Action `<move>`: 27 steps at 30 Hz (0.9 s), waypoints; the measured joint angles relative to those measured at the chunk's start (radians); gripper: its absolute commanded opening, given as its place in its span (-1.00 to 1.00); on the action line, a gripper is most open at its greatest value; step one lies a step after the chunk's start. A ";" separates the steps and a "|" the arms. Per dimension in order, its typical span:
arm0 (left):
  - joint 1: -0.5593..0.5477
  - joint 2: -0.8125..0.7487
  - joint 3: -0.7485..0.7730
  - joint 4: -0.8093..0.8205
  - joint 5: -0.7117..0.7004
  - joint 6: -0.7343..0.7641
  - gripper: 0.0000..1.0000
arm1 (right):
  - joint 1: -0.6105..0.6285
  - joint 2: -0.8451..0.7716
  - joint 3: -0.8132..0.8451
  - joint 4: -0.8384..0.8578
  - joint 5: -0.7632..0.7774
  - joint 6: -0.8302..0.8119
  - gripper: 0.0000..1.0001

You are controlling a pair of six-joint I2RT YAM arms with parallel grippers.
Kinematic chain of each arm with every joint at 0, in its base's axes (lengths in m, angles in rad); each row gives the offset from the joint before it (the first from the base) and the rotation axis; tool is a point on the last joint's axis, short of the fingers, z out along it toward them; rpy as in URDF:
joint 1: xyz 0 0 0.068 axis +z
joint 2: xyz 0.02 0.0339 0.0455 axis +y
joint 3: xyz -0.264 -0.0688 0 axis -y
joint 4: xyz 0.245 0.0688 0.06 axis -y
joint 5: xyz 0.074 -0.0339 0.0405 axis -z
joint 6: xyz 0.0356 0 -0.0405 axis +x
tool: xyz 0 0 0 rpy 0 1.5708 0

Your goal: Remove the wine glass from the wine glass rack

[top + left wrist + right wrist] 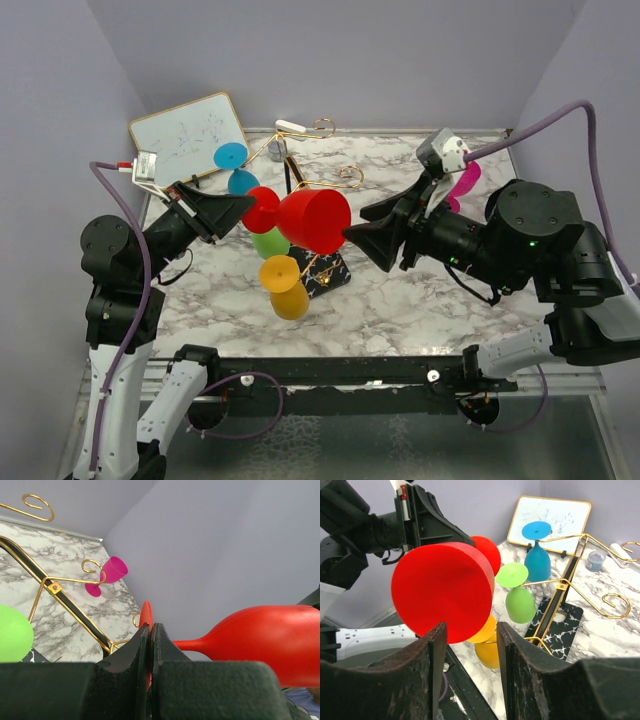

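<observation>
A red wine glass (315, 220) lies on its side in the air over the wine glass rack (328, 274), a gold wire stand on a black speckled base. My left gripper (245, 207) is shut on the glass's round foot (145, 617), and the bowl (270, 645) points away to the right. The glass's open mouth (442, 587) faces my right gripper (470, 627), which is open. Its fingers (436, 650) stand just to the right of the rim; whether they touch it I cannot tell. The rack's gold arms (565, 585) show behind.
Blue (235, 165), green (268, 242) and yellow (285, 285) glasses hang on the rack. A pink glass (462, 180) stands at the back right. A framed whiteboard (190, 135) leans at the back left, with a small jar (277, 148) beside it. Walls close three sides.
</observation>
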 measured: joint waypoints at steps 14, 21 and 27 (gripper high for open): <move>0.000 -0.023 0.000 0.057 0.021 0.000 -1.00 | 0.000 0.069 0.003 0.029 0.053 -0.020 -0.98; 0.000 -0.035 0.000 0.085 0.020 0.004 -0.08 | 0.000 0.056 -0.018 0.063 0.107 -0.018 -0.98; -0.002 -0.045 0.000 0.066 0.004 0.013 0.45 | 0.000 -0.041 -0.137 0.133 0.156 -0.015 -0.98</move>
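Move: The red wine glass, its foot still pinched by the left hand, lies on its side in the air, its middle about 8 cm right and 3 cm back of that hand. From the right hand this middle is some 8 cm left, 1 cm ahead and slightly lower, with the rim close to the open fingers. The green glass hangs about 17 cm ahead, 17 cm left and 26 cm below the right hand; the yellow one 4 cm ahead, 12 cm left, 29 cm below. Leftward and down, the right hand slides in nearly 3 cm and its half-open fingers close on the edge of the red bowl's rim; then, holding on, it eases about 2.5 cm back to the right and a little forward, turning slightly clockwise. The left hand, gripping the foot, draws back and up about 2 cm each, tips up slightly, then opens to let go. ##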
